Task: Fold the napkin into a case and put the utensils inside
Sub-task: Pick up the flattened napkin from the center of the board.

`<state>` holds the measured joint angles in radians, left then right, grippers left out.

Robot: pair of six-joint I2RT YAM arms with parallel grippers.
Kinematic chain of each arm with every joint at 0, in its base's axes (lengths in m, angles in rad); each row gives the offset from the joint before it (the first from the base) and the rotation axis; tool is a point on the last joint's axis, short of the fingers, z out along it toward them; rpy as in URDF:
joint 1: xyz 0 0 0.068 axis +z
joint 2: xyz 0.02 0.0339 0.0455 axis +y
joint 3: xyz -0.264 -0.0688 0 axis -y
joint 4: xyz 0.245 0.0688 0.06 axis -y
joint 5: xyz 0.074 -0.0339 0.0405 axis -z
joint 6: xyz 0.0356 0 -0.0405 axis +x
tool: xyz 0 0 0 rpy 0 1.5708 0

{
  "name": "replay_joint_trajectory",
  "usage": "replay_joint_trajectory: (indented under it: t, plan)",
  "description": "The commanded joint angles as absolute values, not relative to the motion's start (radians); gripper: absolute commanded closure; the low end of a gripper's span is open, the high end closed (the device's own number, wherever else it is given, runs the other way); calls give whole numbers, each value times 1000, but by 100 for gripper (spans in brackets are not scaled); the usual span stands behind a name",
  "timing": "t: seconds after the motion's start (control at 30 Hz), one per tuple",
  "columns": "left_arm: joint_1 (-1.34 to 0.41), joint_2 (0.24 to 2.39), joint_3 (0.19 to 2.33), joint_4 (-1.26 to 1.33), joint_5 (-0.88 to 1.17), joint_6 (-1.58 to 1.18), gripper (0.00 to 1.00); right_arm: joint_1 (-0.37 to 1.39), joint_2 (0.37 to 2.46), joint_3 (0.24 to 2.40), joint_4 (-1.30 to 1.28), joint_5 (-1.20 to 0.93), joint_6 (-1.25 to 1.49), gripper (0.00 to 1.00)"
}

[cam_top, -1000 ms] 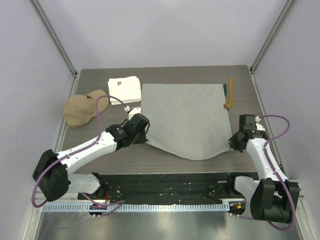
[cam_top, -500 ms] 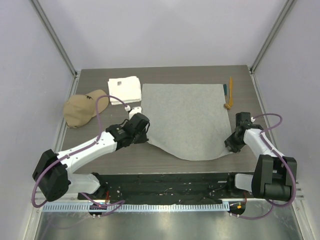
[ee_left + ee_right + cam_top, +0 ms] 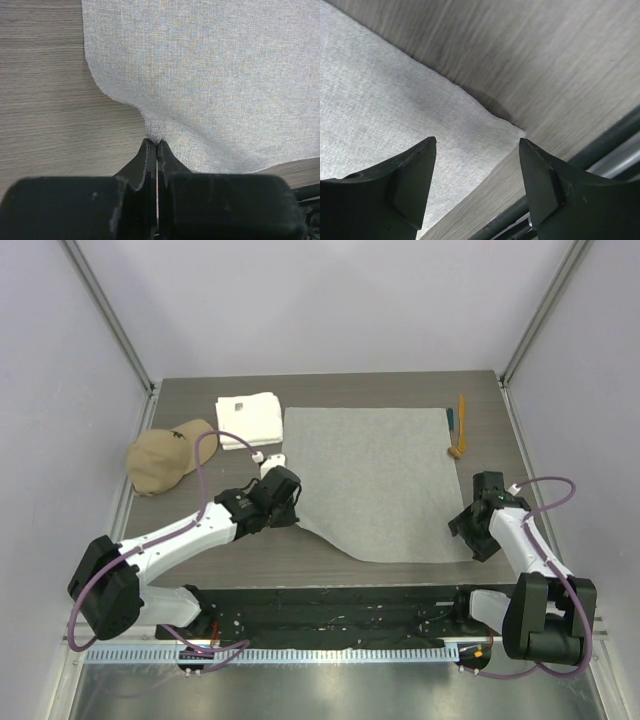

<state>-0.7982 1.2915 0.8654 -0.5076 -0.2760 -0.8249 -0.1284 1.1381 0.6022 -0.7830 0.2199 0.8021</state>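
Observation:
The light-grey napkin [image 3: 375,475] lies spread on the brown table, unfolded, so no case shows. My left gripper [image 3: 291,508] is shut on the napkin's [image 3: 215,80] near-left edge, which puckers at the fingertips [image 3: 156,143]. My right gripper [image 3: 470,536] stands open just over the napkin's [image 3: 395,120] near-right corner, which lies flat between its fingers with nothing held. The utensils lie beside the napkin's far-right edge: an orange-yellow stick [image 3: 461,420], a dark teal piece [image 3: 451,420] and a tan wooden end [image 3: 455,451].
A folded white towel [image 3: 249,418] lies at the far left, with a tan cap [image 3: 168,454] nearer the table's left edge. The black base rail [image 3: 330,610] runs along the near edge, seen close behind the right fingers [image 3: 545,190].
My right gripper has opened and let go of the napkin's near-right corner, which now lies flat. The napkin's near edge has straightened. The left gripper keeps its grip.

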Motion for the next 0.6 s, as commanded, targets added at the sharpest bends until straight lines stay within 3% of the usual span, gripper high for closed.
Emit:
replay_joint_trajectory:
  t: [0.0, 0.1, 0.2, 0.27, 0.57]
  plan:
    - [-796, 1285, 854, -457, -282, -804, 100, -133, 1097, 632, -914, 307, 908, 28]
    - [-798, 1289, 850, -448, -282, -802, 100, -133, 1062, 632, -926, 327, 945, 40]
    - [-798, 1290, 850, -440, -279, -799, 100, -133, 1081, 643, -927, 359, 924, 81]
    - [-798, 1295, 854, -440, -279, -796, 100, -133, 1136, 661, -931, 365, 907, 93]
    - [-796, 1308, 874, -442, -287, -785, 100, -133, 1226, 609, -810, 285, 847, 91]
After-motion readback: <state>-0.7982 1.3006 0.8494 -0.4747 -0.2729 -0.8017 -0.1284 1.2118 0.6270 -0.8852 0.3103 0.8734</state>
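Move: The napkin's near right corner, flat on the table, lies about 2 cm back and 1 cm to the right of the right hand, roughly 1 cm below the fingertips. From the same hand the table's near edge is some 9 cm back, level sideways, and the utensils lie about 33 cm ahead and 4 cm to the right. From the left hand that corner is some 38 cm to the right, 8 cm back and 8 cm lower. The napkin's near right corner is met by the right hand, which draws back about 2.5 cm and 1 cm to the right, rises slightly on the way, then dips some 1.5 cm onto it while the wide-open fingers shut, seeming to pinch the cloth just inside its tip; the fingertips tilt back a little towards the base. The left hand keeps its pinch on the napkin's left side, raised and nearly still. ##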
